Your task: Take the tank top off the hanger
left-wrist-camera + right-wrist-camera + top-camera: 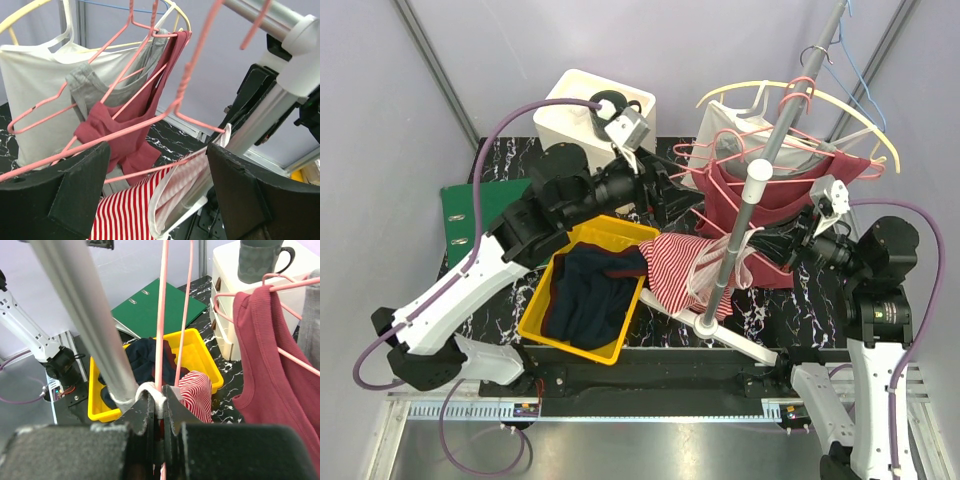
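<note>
A red-and-white striped tank top (pixel 675 270) hangs on a pink wire hanger (pixel 145 171) beside the rack pole (pixel 750 215), its lower part draped toward the yellow bin. My right gripper (pixel 155 401) is shut on the top's white strap (pixel 149 390), pinching it against the pink hanger wire (pixel 162 315). In the top view the right gripper (pixel 762 245) sits right of the pole. My left gripper (pixel 157 152) is open, its jaws standing either side of the hanger wire and the striped top (pixel 125 210) without touching them. It is behind the top in the top view (pixel 682 205).
A maroon tank top (pixel 770 195) and a white one (pixel 750 125) hang on other hangers at the back right. A yellow bin (pixel 535 320) holds dark clothes (pixel 590 290). A green binder (pixel 470 210) lies on the left, and a white box (pixel 580 110) stands behind.
</note>
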You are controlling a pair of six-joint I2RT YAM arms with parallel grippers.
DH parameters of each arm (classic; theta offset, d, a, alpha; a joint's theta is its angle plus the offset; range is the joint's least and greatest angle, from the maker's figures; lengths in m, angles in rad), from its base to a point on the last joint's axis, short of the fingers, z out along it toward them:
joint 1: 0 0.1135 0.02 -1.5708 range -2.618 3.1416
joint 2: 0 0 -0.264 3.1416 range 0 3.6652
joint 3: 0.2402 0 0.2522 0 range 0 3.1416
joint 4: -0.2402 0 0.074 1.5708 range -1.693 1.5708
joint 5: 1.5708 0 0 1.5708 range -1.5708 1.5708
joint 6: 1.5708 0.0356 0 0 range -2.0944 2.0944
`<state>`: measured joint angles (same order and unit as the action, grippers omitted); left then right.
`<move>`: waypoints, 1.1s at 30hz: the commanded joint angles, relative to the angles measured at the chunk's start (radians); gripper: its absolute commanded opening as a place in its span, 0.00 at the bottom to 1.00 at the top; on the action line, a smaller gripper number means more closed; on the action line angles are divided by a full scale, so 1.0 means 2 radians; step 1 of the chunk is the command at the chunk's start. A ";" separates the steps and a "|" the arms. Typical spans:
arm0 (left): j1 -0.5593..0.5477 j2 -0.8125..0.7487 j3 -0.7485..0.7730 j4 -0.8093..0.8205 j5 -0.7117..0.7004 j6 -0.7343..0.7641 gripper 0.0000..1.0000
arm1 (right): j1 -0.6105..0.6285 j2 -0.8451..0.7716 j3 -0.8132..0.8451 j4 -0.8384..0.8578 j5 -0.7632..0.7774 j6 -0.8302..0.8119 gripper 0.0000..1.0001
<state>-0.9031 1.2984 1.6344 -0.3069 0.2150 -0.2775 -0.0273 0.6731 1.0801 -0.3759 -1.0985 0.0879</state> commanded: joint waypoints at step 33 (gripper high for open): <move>-0.024 0.081 0.096 0.013 -0.041 0.054 0.00 | 0.001 0.002 -0.022 0.031 -0.024 0.005 0.00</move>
<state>-0.9550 1.4620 1.7618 -0.2836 0.1719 -0.2070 -0.0280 0.7006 1.0374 -0.3645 -1.1431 0.0891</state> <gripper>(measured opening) 0.052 0.066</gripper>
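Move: The pink hanger's neck, below its hook, lies about 2 cm ahead of the left hand, 5 cm to its right and 1 cm up; from the right hand, some 7 cm ahead, 6 cm left and 8 cm up. From the left hand, the grey pole is about 9 cm right and 2 cm back, the gripped white strap 10 cm right, 5 cm back and 8 cm below, and the striped tank top 6 cm back, 2 cm right and 18 cm down. Left hand reaches about 5 cm right and slightly forward, pinching the hanger's neck; right keeps hanger and strap gripped. ##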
